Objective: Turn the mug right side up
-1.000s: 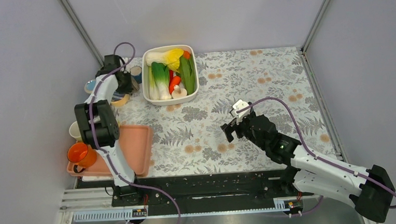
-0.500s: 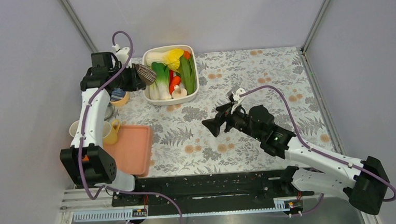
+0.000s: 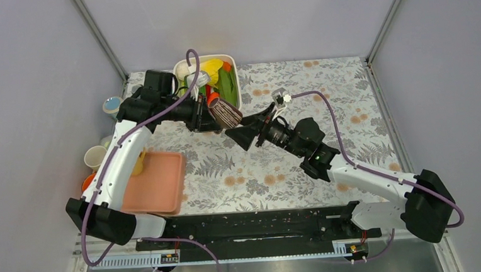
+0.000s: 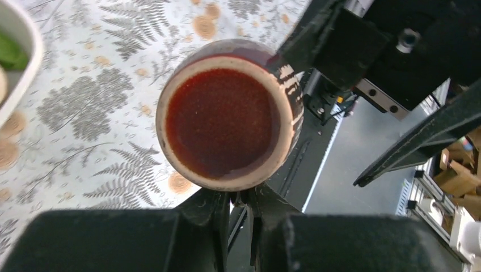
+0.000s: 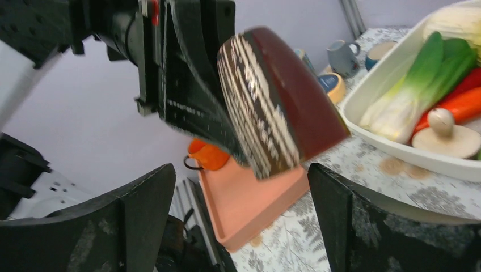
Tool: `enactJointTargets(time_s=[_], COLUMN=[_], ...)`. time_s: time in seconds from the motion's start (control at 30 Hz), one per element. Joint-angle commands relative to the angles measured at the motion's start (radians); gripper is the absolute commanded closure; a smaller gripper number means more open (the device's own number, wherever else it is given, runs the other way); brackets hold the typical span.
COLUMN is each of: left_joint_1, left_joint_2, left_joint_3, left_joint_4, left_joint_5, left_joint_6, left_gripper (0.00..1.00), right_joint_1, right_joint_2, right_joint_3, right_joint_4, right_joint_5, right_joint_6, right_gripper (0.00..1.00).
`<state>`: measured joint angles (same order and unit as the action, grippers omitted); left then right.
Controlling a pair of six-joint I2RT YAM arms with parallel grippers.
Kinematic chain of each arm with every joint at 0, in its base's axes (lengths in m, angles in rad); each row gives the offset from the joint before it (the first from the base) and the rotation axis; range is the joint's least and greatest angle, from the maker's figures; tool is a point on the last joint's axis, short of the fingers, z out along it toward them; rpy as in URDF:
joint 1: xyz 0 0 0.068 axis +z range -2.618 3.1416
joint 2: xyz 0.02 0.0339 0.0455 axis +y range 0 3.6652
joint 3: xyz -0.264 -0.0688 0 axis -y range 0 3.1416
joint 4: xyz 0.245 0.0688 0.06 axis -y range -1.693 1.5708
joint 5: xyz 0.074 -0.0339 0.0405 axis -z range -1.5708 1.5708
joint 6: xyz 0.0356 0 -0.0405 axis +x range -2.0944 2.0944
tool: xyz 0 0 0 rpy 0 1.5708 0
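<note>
The mug (image 3: pixel 228 114) is brown with pale stripes and hangs in the air in front of the white bowl, tipped on its side. In the left wrist view the mug (image 4: pixel 227 122) shows its red-brown underside to the camera. My left gripper (image 4: pixel 239 205) is shut on its handle. The right gripper (image 3: pixel 250 125) stands open just right of the mug, pointing at it. In the right wrist view the mug (image 5: pixel 283 102) hangs above and between the spread fingers (image 5: pixel 142 221), touching neither, with my right gripper (image 5: pixel 244 224) below it.
A white bowl (image 3: pixel 238 85) of vegetables stands at the back behind the mug. A pink tray (image 3: pixel 155 182) lies at the front left, with an orange mug (image 5: pixel 210 156) beside it. A cream cup (image 3: pixel 95 157) and a blue cup (image 3: pixel 111 106) stand along the left wall.
The left arm has swung from the back left corner to the middle, carrying the mug. The right gripper has moved up and left to meet it, still open.
</note>
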<state>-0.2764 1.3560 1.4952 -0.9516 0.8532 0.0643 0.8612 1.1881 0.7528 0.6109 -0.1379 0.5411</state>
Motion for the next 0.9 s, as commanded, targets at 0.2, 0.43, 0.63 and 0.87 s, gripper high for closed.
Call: enactJointTargets(time_s=[0.2, 0.43, 0.63, 0.87], left_joint_1=[-0.169, -0.198, -0.189, -0.09], left_joint_2=[-0.04, -0.005, -0.002, -0.033], left_joint_3=[-0.051, -0.075, -0.055, -0.03], left_joint_4=[0.026, 0.01, -0.069, -0.077], left_joint_5=[0.115, 0.116, -0.012, -0.118], left_joint_6=[0.025, 0.061, 0.16, 0.192], left_gripper=[1.0, 1.0, 0.57, 0.3], right_joint_1=[-0.059, -0.071, -0.072, -0.07], right_joint_2=[0.002, -0.053, -0.108, -0.079], right_joint_3=[0.033, 0.018, 0.05, 0.194], right_joint_4=[0.243, 0.201, -0.09, -0.587], right_joint_5=[-0.068, 0.009, 0.083, 0.021], right_joint_6=[0.144, 0.029, -0.296, -0.706], right_gripper=[0.35, 0.94, 1.0, 1.0])
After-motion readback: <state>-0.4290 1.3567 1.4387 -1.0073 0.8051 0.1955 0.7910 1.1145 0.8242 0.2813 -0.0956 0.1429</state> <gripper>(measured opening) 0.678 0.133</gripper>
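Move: The brown mug hangs from the left gripper, its middle about 3 cm right of that hand point, 2 cm forward and 2 cm above it, rim towards the right hand. From the open right gripper, the mug's middle lies about 4 cm left, 3 cm ahead and 2 cm up. The vegetable box is some 25 cm ahead of the left hand, 6 cm left and 24 cm below; the pink tray, 28 cm left, 6 cm back and 27 cm below. Bring the left gripper about 5 cm back and right with the mug while the right rises a little, then shut the right fingers on the mug's rim wall. Once they grip, open the left wide and sink it clear, about 3 cm down; carry the mug with the right hand rightwards, down and forward, dipping its fingers some 25 degrees. ##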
